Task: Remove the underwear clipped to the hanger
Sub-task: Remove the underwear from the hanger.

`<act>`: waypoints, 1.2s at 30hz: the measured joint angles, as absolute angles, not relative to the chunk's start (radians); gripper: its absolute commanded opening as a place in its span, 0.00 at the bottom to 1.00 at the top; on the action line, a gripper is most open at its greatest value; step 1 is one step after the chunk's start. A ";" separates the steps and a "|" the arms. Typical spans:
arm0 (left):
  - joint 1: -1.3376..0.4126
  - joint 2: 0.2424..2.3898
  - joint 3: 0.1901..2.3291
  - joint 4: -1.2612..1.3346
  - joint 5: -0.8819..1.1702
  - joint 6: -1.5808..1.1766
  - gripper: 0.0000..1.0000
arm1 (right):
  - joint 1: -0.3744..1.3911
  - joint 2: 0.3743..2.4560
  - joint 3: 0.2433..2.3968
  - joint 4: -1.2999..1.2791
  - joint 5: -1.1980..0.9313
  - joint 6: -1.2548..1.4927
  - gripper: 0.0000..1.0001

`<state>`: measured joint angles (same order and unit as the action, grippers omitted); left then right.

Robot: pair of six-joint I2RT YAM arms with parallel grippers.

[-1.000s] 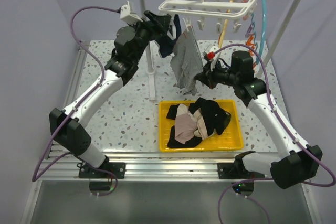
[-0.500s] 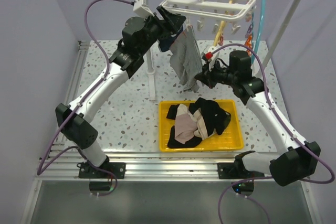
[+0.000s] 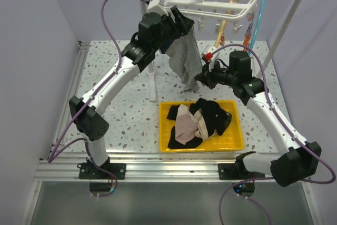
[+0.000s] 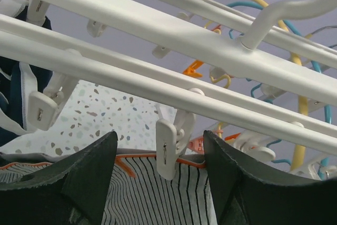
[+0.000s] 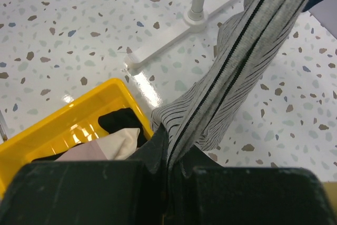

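The grey striped underwear (image 3: 184, 61) hangs from the white clip hanger (image 3: 210, 3), pinched by a white clip (image 4: 169, 148) at its orange-trimmed waistband (image 4: 142, 188). My left gripper (image 3: 184, 22) is raised to the hanger; its jaws (image 4: 160, 146) stand open, one on each side of that clip without touching it. My right gripper (image 3: 202, 80) is shut on the lower end of the same striped garment (image 5: 247, 61), pulling it taut over the tray. A navy piece of underwear (image 4: 10, 77) hangs from clips at the hanger's left end.
A yellow tray (image 3: 237, 140) in front of the rack holds black (image 3: 213, 114) and pale pink-beige (image 3: 185, 127) garments. The rack's white left and right uprights (image 3: 287, 25) flank the hanger. Coloured hangers (image 3: 253, 19) dangle from the rail behind.
My left arm has swung right, bringing its jaws around the clip on the striped garment, and they have narrowed slightly. The right arm has held still.
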<state>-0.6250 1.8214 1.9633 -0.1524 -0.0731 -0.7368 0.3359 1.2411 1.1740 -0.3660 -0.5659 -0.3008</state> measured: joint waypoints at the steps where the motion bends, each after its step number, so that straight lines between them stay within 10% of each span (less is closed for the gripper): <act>1: -0.625 1.833 1.973 -0.156 -0.078 -0.736 0.70 | 0.337 1.241 1.174 -0.366 -0.566 -0.301 0.00; 16: -0.664 1.911 2.074 -0.173 -0.178 -0.697 0.59 | 0.348 1.241 1.174 -0.366 -0.566 -0.304 0.00; 25: -0.669 1.924 2.075 -0.153 -0.208 -0.686 0.06 | 0.349 1.241 1.174 -0.366 -0.566 -0.305 0.00; 31: -0.670 1.924 2.075 -0.146 -0.209 -0.677 0.37 | 0.349 1.241 1.174 -0.365 -0.566 -0.305 0.00; 36: -0.670 1.922 2.062 -0.119 -0.210 -0.674 0.09 | 0.349 1.241 1.174 -0.365 -0.562 -0.305 0.00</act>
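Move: Just beyond the left fingertips, about 3 cm ahead and 2 cm right at the same height, is the white clip holding the striped underwear, with the hanger rail some 4 cm above the clip. The underwear's middle hangs roughly 8 cm below the left hand, 5 cm back and 2 cm right; the navy underwear is about 9 cm left and 3 cm ahead, lower. From the right hand, the clip is about 15 cm ahead, 4 cm left and 15 cm higher. Reaching about 2 cm forward and 1.5 cm right, the left hand brings its open fingers around the white clip, then closes them from wide open to nearly shut, pinching the clip from both sides. They ease slightly and squeeze again while the hand stays put. The right hand keeps its shut grip on the lower end of the striped underwear, holding it drawn down and back. ##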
